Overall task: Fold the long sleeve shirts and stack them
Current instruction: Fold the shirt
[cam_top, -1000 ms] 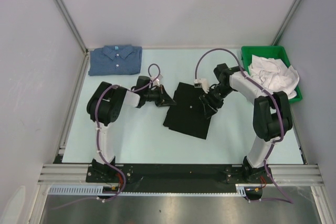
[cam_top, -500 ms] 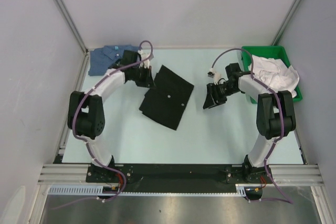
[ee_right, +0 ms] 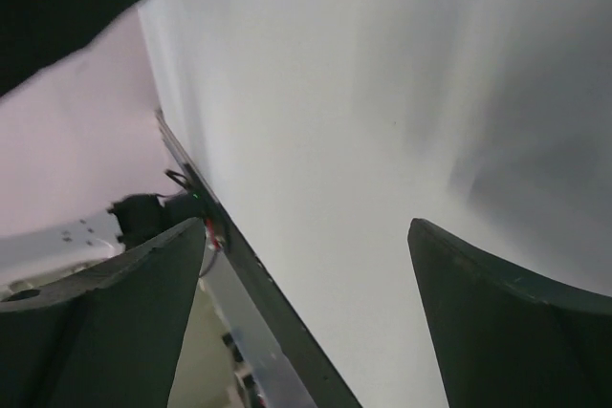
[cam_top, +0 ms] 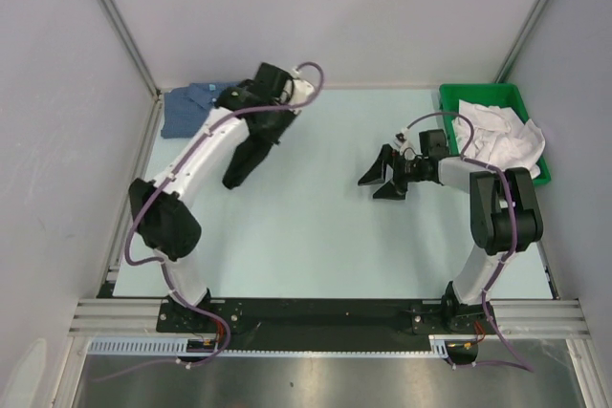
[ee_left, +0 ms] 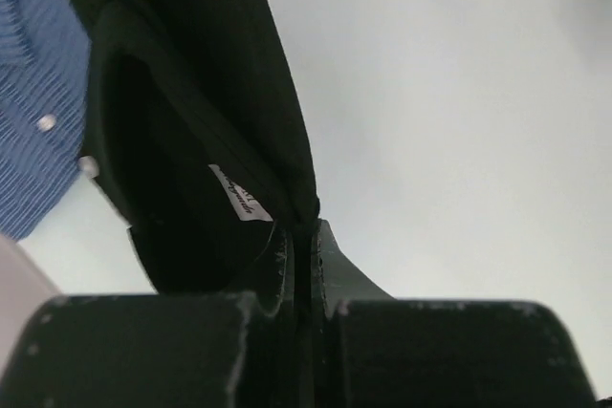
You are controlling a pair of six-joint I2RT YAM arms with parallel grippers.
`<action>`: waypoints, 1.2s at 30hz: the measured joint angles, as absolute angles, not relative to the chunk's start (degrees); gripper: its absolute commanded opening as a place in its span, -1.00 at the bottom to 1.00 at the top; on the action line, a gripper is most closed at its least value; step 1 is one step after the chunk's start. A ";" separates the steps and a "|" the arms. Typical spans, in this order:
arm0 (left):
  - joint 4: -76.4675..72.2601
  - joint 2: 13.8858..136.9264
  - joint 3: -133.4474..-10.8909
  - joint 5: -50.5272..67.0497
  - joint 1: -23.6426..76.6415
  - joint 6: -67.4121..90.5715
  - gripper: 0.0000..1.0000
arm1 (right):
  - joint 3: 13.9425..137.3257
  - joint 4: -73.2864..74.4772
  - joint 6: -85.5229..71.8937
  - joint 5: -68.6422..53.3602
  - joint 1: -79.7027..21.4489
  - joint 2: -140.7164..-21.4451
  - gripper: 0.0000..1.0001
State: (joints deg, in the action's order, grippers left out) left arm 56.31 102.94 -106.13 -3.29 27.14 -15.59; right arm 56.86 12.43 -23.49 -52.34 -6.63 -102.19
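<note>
The folded black long sleeve shirt (cam_top: 243, 156) hangs off the table at the back left, pinched at one edge by my left gripper (cam_top: 267, 125). In the left wrist view the fingers of the left gripper (ee_left: 304, 232) are pressed together on the black cloth (ee_left: 191, 131), which shows a small white label. The blue shirt (cam_top: 188, 108) lies folded in the back left corner, just behind and left of the hanging black one, and its striped cloth with a white button (ee_left: 29, 121) shows beside it. My right gripper (cam_top: 376, 182) hovers right of centre, open and empty (ee_right: 306, 226).
A green bin (cam_top: 449, 95) at the back right holds crumpled white cloth (cam_top: 497, 136). Grey walls with metal posts close in the table on the left, back and right. The black rail with the arm bases (cam_top: 316, 314) runs along the near edge.
The left arm has lifted the black shirt off the table centre and swung it up to the back left. The right gripper has let go and opened wide.
</note>
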 measured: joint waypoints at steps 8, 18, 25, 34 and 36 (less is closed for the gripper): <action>51.62 119.33 -103.68 -0.91 38.92 -6.48 -0.85 | 51.00 1.91 -34.59 -53.04 -2.96 -102.21 0.91; 47.16 126.19 -105.58 14.48 42.37 3.42 0.24 | 44.12 -0.25 -41.87 -52.95 -0.38 -101.38 0.86; 43.86 111.00 -93.45 31.42 36.32 2.37 0.40 | 43.05 -8.97 -49.65 -50.11 -4.97 -102.35 0.77; 40.47 95.68 -78.85 34.81 16.10 -0.58 0.47 | 49.28 -22.81 -61.23 -46.94 -14.92 -112.40 -0.02; 40.23 95.04 -77.17 34.89 14.13 -0.54 0.47 | 50.33 -23.40 -62.50 -45.91 -16.27 -114.56 -0.68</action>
State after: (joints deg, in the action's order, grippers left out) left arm 40.23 95.04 -77.17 34.89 14.13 -0.54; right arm 50.33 -23.40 -62.50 -45.91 -16.27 -114.56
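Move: The left hand holds the black shirt by its collar, the cloth's middle trailing about 11 cm below, 6 cm left and 3 cm back. Its landing spot is bare table about 21 cm below this hand, 10 cm right and 7 cm back; the folded blue shirt lies 13 cm ahead, 14 cm left, equally low. From the empty right hand, the black shirt's middle is some 29 cm left, 4 cm ahead and 3 cm higher, the landing spot 15 cm left, straight level and 6 cm below. The left fingers set the black shirt down and let go after sweeping some 20 cm down, rightward and slightly back; opening wide, that hand runs on a little right, rises, then swings back left. The right hand first sinks slightly and draws back a little to the right, tipping downward, then reaches about 10 cm left and low, its open fingers closing around the shirt's right edge near the collar. ##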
